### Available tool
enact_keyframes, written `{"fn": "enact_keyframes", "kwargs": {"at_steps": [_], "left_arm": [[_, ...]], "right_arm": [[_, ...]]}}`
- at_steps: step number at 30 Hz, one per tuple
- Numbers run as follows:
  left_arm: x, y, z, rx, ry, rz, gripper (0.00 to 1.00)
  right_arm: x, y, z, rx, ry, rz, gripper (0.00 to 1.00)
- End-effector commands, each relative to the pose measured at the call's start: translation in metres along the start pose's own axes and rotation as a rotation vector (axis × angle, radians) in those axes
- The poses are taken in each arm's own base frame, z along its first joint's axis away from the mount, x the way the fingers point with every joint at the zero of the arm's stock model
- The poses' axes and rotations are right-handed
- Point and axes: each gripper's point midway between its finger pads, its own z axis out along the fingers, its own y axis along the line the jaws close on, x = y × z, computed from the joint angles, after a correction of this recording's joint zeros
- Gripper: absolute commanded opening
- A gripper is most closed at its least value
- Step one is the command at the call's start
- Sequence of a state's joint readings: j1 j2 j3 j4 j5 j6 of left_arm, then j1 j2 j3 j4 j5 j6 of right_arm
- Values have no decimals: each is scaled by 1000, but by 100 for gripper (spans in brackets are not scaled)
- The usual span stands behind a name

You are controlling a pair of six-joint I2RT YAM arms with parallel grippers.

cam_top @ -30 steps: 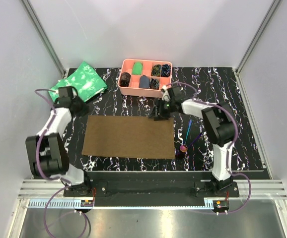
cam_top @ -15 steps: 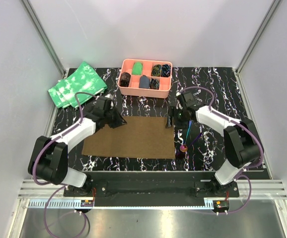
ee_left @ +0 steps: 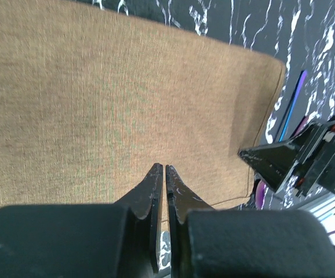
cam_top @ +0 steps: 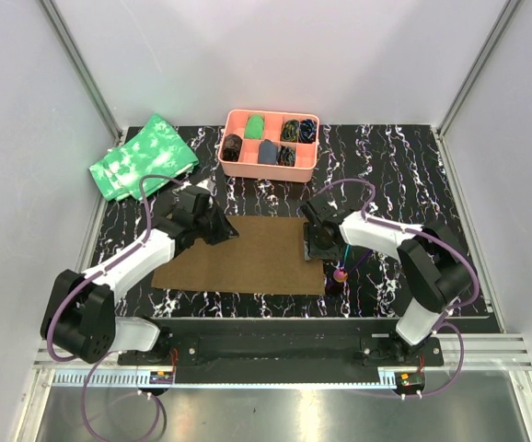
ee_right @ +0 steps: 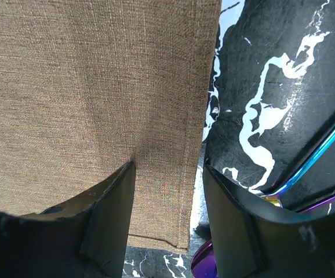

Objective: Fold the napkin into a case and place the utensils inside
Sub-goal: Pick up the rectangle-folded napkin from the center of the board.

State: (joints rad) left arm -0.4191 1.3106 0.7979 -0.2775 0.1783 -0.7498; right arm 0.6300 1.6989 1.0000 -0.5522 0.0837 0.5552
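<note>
The napkin [cam_top: 238, 253] lies flat and unfolded on the black marbled table. My left gripper [cam_top: 233, 235] hovers shut over its far left part; in the left wrist view its tips [ee_left: 160, 168] meet above the brown cloth [ee_left: 98, 87] with nothing between them. My right gripper [cam_top: 314, 247] is open and low over the napkin's right edge. In the right wrist view it [ee_right: 168, 174] straddles that edge: one finger on the cloth [ee_right: 86, 75], the other over bare table. The utensils [cam_top: 341, 273] lie just right of the napkin, partly hidden by the right arm; a blue stem [ee_right: 324, 147] shows beside the right finger.
A pink compartment tray [cam_top: 268, 172] with small items stands at the back centre. Green mottled cloths [cam_top: 142, 158] lie at the back left corner. White walls close off the table on three sides.
The left arm swung from beside the green cloths to the napkin's far edge. The right gripper came nearer and lower along the napkin's right edge, its jaws now astride it.
</note>
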Motion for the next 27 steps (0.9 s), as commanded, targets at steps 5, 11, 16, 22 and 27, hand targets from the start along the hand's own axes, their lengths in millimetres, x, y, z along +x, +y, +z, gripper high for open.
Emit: {"fn": "enact_keyframes", "kwargs": {"at_steps": [5, 11, 16, 22, 27], "left_arm": [[1, -8, -1, 37, -17, 2, 7], [4, -10, 2, 53, -5, -11, 8], [16, -16, 16, 85, 47, -45, 8], [30, -37, 44, 127, 119, -83, 8], [46, -54, 89, 103, 197, -118, 8]], "right_arm": [[14, -7, 23, 77, 15, 8, 43], [12, -1, 28, 6, -66, 12, 24], [-4, 5, 18, -24, -129, -30, 4], [-29, 7, -17, -90, -208, -65, 0], [-40, -8, -48, -150, -248, -76, 0]]}}
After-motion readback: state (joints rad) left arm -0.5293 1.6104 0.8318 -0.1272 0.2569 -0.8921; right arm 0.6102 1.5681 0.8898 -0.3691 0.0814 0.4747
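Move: The right hand, open and pointing down, already straddles the napkin's right edge, which lies right at its fingertips, some 1 cm below. From that hand the turquoise handle lies about 7 cm right and roughly level, the purple utensil head 5 cm right and 6 cm back. For the shut left hand, hovering over the napkin, that edge is about 16 cm right, 4 cm back and 10 cm below; the napkin's middle is 4 cm back and 1 cm right. Forward and a little left at first, by 1–2 cm, the right hand creeps along the board while its fingers close fully, pinching the napkin's right edge; it then rises about 2 cm, easing back right and tilted some 10 degrees fingertips-forward. Late on, the left hand, fingers still shut, dips right and down towards the napkin's right end, about 6 cm each way, tipping further down. ##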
